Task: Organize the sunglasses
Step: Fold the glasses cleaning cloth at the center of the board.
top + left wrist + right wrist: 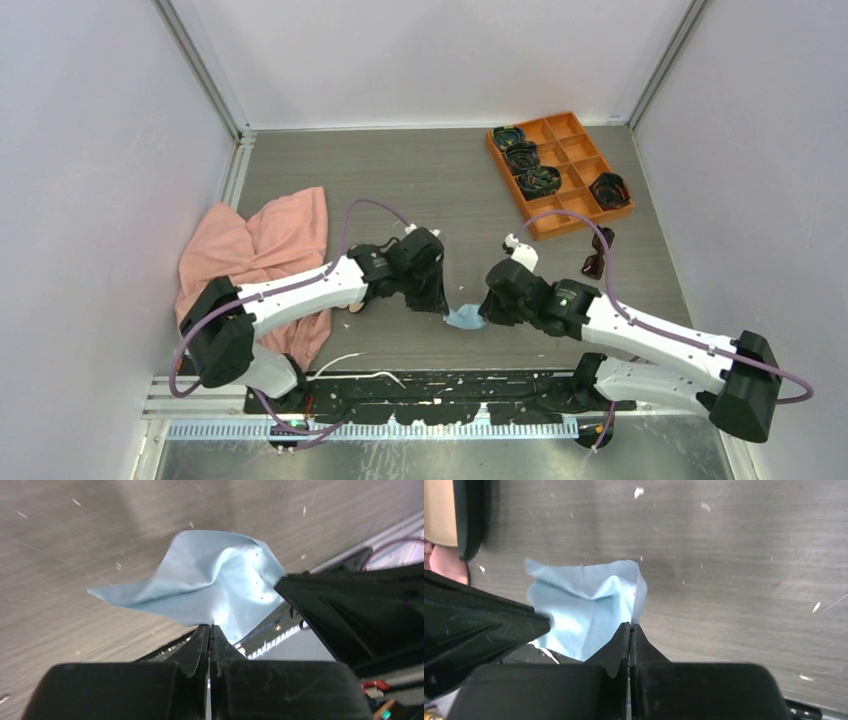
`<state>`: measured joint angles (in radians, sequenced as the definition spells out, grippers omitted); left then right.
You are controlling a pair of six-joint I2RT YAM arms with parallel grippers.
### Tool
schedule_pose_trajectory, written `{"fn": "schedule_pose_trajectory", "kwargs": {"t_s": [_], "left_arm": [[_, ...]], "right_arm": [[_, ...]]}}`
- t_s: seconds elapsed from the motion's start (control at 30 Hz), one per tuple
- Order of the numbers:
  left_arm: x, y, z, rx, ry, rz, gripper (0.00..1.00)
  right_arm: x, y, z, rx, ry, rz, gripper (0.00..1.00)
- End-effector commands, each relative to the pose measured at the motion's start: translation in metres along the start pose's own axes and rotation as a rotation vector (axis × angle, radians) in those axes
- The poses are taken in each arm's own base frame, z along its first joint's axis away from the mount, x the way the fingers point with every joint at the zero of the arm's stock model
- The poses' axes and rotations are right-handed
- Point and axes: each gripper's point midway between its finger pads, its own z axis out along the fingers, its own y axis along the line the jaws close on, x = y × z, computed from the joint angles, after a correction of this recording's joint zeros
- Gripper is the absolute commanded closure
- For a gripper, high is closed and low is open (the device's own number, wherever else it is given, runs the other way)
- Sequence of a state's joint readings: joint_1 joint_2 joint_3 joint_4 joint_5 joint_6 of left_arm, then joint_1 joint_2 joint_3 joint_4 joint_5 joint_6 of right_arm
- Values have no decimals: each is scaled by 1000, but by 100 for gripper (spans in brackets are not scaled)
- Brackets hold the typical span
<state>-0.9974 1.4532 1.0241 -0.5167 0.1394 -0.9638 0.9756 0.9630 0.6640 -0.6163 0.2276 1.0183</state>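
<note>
The sunglasses (598,255), a small dark folded pair, lie on the table just below the orange tray, beyond my right arm and apart from both grippers. Between the grippers, low over the table, hangs a light blue cloth (464,319) (210,580) (584,605). My left gripper (444,308) (210,626) is shut on one edge of it. The opposite edge is pinched in my right gripper (484,314) (630,625), which is also shut. Each wrist view shows the other gripper's black finger meeting the cloth.
An orange divided tray (572,172) at the back right holds several dark coiled bundles. A pink cloth (262,250) lies crumpled on the left. A black case with tan lining (446,515) shows at the upper left of the right wrist view. Walls close in three sides.
</note>
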Motion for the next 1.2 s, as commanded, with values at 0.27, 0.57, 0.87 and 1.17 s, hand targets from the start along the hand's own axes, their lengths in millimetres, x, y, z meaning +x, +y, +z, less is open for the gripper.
{"fn": "schedule_pose_trajectory", "kwargs": {"t_s": [0.27, 0.57, 0.87, 1.17], "left_arm": [[-155, -24, -36, 112, -103, 69, 99], [-156, -1, -41, 49, -152, 135, 100], [-41, 52, 22, 26, 58, -18, 72], [-55, 43, -13, -56, 0, 44, 51]], "right_arm": [[-164, 60, 2, 4, -245, -23, 100], [-149, 36, 13, 81, -215, -36, 99], [-19, -39, 45, 147, 24, 50, 77], [-48, -53, 12, 248, -79, -32, 33]]}}
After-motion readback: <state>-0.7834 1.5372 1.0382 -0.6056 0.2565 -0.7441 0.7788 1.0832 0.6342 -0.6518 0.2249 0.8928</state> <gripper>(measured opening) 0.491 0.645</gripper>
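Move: Each gripper still pinches the cleaning cloth, which hangs between them. The spot where it is to lie flat is on the board about 8 cm right of the left hand, 1 cm back and 9 cm down; from the right hand it is straight below, some 9 cm down and 1 cm back. The open glasses case lies about 18 cm left of the left hand, 3 cm farther out. The sunglasses lie roughly 25 cm right of the right hand, 11 cm ahead. Both hands swing the cloth about 15 cm forward and up, whip back and down, then open to release it. ##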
